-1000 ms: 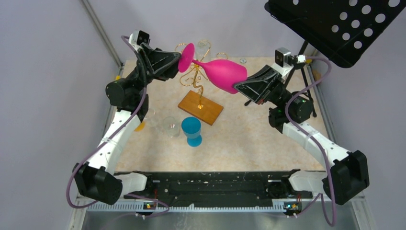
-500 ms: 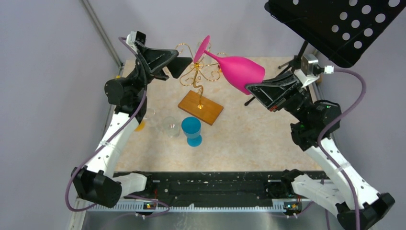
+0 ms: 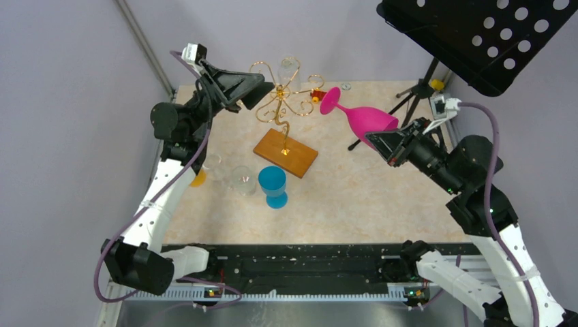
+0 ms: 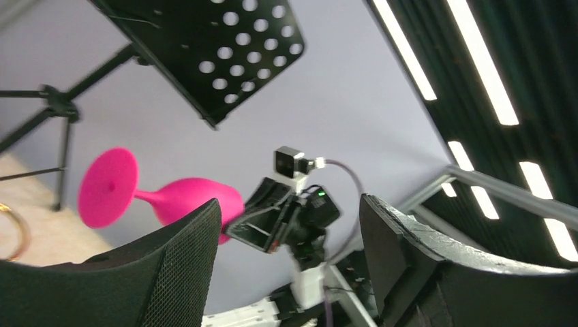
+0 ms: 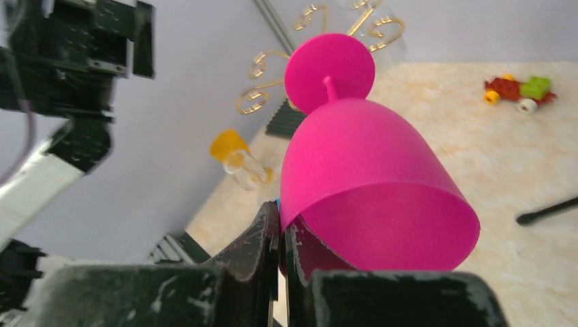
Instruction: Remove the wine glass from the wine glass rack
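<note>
The pink wine glass lies tilted in the air to the right of the wine glass rack, a gold wire stand on a wooden base. The glass is apart from the rack, with its foot pointing back toward it. My right gripper is shut on the glass at its rim, one finger inside the bowl and one outside. My left gripper hovers open and holding nothing at the rack's upper left. The left wrist view looks between its fingers across at the glass.
A blue cup, two clear glasses and an orange object stand in front of the rack's base. A black music stand on a tripod overhangs the back right. A small toy lies behind the rack.
The left gripper let go of the glass's foot and opened. The right arm swung the pink glass away from the left gripper, rightward and lower.
</note>
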Motion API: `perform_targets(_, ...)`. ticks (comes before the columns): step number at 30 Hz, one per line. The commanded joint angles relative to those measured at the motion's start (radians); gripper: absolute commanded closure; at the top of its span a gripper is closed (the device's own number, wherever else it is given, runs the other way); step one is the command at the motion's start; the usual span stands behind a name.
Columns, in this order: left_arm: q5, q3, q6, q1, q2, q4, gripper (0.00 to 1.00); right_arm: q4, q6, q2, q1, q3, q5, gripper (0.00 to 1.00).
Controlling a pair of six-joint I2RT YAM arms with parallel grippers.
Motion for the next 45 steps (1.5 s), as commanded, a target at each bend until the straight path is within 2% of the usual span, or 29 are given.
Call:
perform_targets(1,0.007,0.089,0.284,0.007,-0.046,-0.218,0.23,-0.313,-0.161,0.071,-0.002,0.139,0.034,1.00)
perform_targets(4,-0.039,0.140,0.489,0.008,-0.089,-0.438,0.24,-0.393,-0.221,0.120,-0.002,0.181,-0.004,1.00)
perform_targets(5,-0.093,0.153,0.564,0.008,-0.110,-0.548,0.24,-0.404,-0.230,0.133,-0.002,0.183,-0.014,1.00)
perform_targets(7,-0.189,0.160,0.693,0.008,-0.164,-0.670,0.24,-0.411,-0.239,0.149,-0.002,0.180,-0.025,1.00)
perform_targets(11,-0.388,0.169,0.904,0.008,-0.260,-0.845,0.22,-0.446,-0.259,0.192,-0.001,0.180,-0.058,1.00)
perform_targets(15,-0.503,0.192,1.014,0.008,-0.304,-0.956,0.21,-0.505,-0.278,0.248,0.012,0.184,-0.046,1.00)
perform_targets(18,-0.537,0.199,1.059,0.008,-0.313,-0.996,0.21,-0.553,-0.281,0.314,0.100,0.196,0.040,1.00)
perform_targets(22,-0.554,0.205,1.088,0.008,-0.303,-1.021,0.21,-0.627,-0.301,0.475,0.313,0.241,0.216,1.00)
perform_targets(25,-0.549,0.237,1.120,0.008,-0.282,-1.074,0.21,-0.697,-0.317,0.594,0.393,0.289,0.298,1.00)
perform_targets(34,-0.571,0.257,1.179,0.008,-0.284,-1.132,0.20,-0.697,-0.331,0.765,0.479,0.317,0.315,1.00)
perform_targets(45,-0.535,0.283,1.202,0.008,-0.255,-1.156,0.20,-0.655,-0.353,0.852,0.491,0.346,0.256,1.00)
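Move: The right hand holds the pink wine glass by its bowl rim; the open table spot it is headed for lies roughly 14 cm to its left, 4 cm ahead and 43 cm below. The blue glass stands some 12 cm left of that spot, about level with it, and the rack's wooden base lies 16 cm beyond the spot and 9 cm left of it. From the left hand, the spot is about 13 cm right, 2 cm back and 50 cm down. Keeping its shut grip on the rim, the right hand carries the pink wine glass almost straight down at first, then also about 10 cm left towards the free table beside the blue glass, sinking some 27 cm in all while the wrist tips the fingers from nearly level to steeply down. The empty left hand, fingers still open, draws away from the rack to its left and a little down, swinging counter-clockwise until its fingers point mostly forward. ##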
